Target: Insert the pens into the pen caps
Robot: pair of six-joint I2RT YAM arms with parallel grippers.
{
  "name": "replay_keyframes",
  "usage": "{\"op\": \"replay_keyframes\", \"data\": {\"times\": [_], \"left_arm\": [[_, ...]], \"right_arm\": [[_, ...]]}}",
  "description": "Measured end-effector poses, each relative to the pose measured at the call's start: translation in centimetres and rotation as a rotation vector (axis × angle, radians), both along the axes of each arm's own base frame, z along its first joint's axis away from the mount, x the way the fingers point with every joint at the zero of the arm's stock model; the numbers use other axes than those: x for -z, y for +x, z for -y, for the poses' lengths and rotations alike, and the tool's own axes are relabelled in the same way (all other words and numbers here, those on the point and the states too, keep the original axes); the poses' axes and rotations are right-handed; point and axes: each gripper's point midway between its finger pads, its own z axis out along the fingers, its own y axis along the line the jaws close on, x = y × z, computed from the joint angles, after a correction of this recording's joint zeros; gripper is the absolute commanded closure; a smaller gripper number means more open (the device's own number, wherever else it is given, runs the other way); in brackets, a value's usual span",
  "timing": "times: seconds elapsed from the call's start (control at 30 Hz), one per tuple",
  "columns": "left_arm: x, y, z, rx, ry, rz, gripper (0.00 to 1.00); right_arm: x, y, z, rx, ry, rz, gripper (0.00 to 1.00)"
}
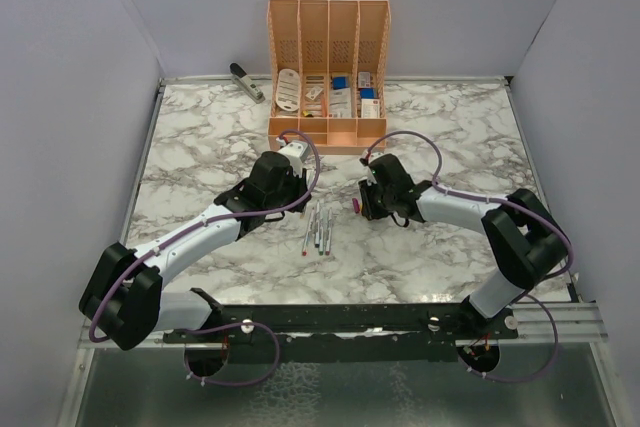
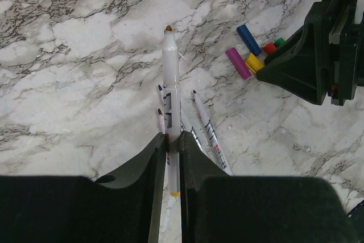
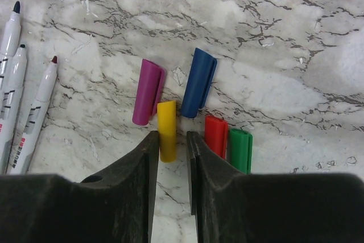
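Observation:
My left gripper (image 2: 173, 140) is shut on a whitish pen (image 2: 171, 72) with a yellow tail end, held above the table, tip pointing away. Four more pens (image 1: 318, 227) lie side by side on the marble; three of their coloured tips show at the left of the right wrist view (image 3: 37, 112). The pen caps lie in a cluster: purple (image 3: 147, 91), blue (image 3: 198, 82), yellow (image 3: 167, 126), red (image 3: 215, 135), green (image 3: 240, 149). My right gripper (image 3: 172, 140) is low over them, narrowly open, straddling the yellow cap. The cap touches the left finger, with a gap at the right finger.
An orange organiser (image 1: 327, 72) with stationery stands at the back centre, a grey stapler (image 1: 246, 81) to its left. Grey walls close in the table on three sides. The right arm's gripper body (image 2: 307, 61) sits just right of the caps.

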Motion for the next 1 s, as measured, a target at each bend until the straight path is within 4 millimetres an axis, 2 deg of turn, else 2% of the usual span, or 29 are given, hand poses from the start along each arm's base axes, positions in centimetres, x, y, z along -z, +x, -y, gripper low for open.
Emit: {"op": "replay_keyframes", "data": {"times": [0.53, 0.67, 1.0], "left_arm": [[0.3, -0.2, -0.1, 0.000, 0.005, -0.008, 1.00], [0.4, -0.2, -0.2, 0.000, 0.007, -0.011, 1.00], [0.5, -0.3, -0.2, 0.000, 0.009, -0.012, 1.00]], "right_arm": [[0.1, 0.6, -0.8, -0.006, 0.001, 0.000, 0.75], [0.1, 1.0, -1.0, -0.003, -0.001, 0.000, 0.98], [0.1, 1.1, -1.1, 0.007, -0.005, -0.005, 0.98]]}}
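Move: The yellow pen cap stands between the right hand's open fingertips, its middle about 1 cm ahead and 1 cm to the left, roughly at fingertip height. At the same height, the purple cap is some 3 cm ahead and 3 cm left, the blue cap 4 cm ahead and 1 cm left, and the red cap 1 cm ahead and 2 cm right. From the left hand, the yellow cap lies about 15 cm right, 1 cm ahead and 11 cm below. Forward and to the left, low and level over the table, the right hand creeps about 1.5 cm in all, bringing its open fingers farther along the yellow cap towards the purple and blue ones. As it eases to a stop the fingers close and pinch the yellow cap from both sides, the wrist keeping its tilt. ##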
